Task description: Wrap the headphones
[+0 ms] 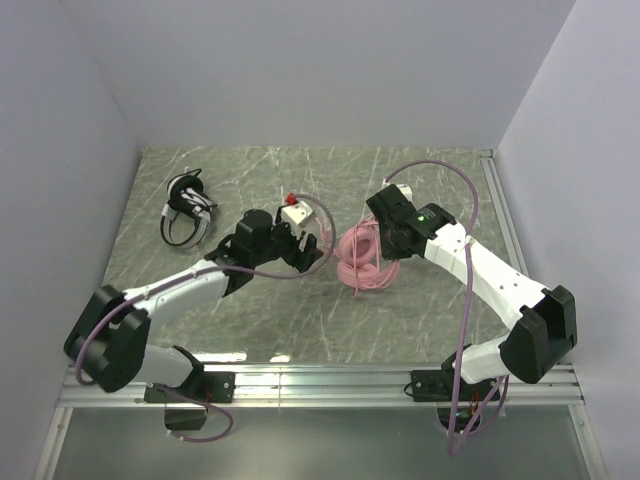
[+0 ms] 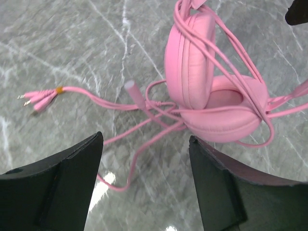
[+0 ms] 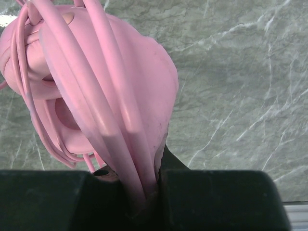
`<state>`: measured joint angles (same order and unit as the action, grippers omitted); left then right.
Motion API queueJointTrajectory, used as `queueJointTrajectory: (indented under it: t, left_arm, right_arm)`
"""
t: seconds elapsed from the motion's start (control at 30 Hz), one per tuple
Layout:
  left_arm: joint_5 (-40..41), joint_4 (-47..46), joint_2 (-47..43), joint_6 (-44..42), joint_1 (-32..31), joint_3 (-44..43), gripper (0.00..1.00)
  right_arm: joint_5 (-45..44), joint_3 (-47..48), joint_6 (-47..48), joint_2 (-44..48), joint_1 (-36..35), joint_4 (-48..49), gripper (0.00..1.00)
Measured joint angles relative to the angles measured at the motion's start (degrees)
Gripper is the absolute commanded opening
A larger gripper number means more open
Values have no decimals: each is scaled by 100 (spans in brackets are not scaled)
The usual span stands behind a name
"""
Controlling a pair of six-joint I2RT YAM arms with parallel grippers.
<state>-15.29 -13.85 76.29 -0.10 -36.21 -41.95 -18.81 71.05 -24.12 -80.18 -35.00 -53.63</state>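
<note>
The pink headphones [image 1: 362,258] lie mid-table with their pink cable wound round the earcups [image 2: 207,82]. A loose tail of cable [image 2: 96,98] runs left to its plugs [image 2: 36,99]. My left gripper [image 1: 312,256] is just left of them and open [image 2: 144,166]; only a slack loop of cable lies on the table between its fingers [image 2: 72,183]. My right gripper [image 1: 383,243] is on their right side, shut [image 3: 147,192] on the pink headband and cable strands [image 3: 120,120]. The black-and-white headphones [image 1: 188,210] sit at the far left, away from both grippers.
White walls close the table on the left, back and right. A metal rail [image 1: 330,385] runs along the near edge and another [image 1: 498,215] along the right side. Purple arm cables [image 1: 455,180] arc above the right arm.
</note>
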Motion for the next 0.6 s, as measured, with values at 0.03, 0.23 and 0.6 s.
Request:
queueJointTrajectory:
  t: [0.03,0.23,0.6]
  left_arm:
    - [-61,15,153,-76,0,-133,76]
    - [-461,63,807,-319,0,-461,69]
    - [-599,407,1335,-361,-2,-695,12]
  right_arm:
    - [2,2,2,0,0,-2,0]
    - [7,22,24,17,2,-9,0]
    - [44,22,63,79,2,-17,0]
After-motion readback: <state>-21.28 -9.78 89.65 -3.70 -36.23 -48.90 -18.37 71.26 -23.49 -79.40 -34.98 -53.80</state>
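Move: The loose pink cable running off the headphones lies roughly 1 cm ahead of the left hand, 3 cm to its right and 6 cm lower. The two pink earcups are about 2 cm ahead, 10 cm right and 10 cm below; the mic boom some 4 cm ahead, 3 cm right and 6 cm down; the cable's plugs about 13 cm ahead, 3 cm left and 13 cm down. From the right hand the cable is about 16 cm left, 3 cm ahead and 6 cm lower. The left hand sinks about 5 cm while shifting some 2.5 cm to the right, down to the loose pink cable beside the earcups, its fingers tipping slightly further down; they stay open at first, then on the way down close from wide to nearly shut, with the cable coming between the fingertips. The right hand stays practically in place and keeps its pinch on the headband, holding the headphones upright. ##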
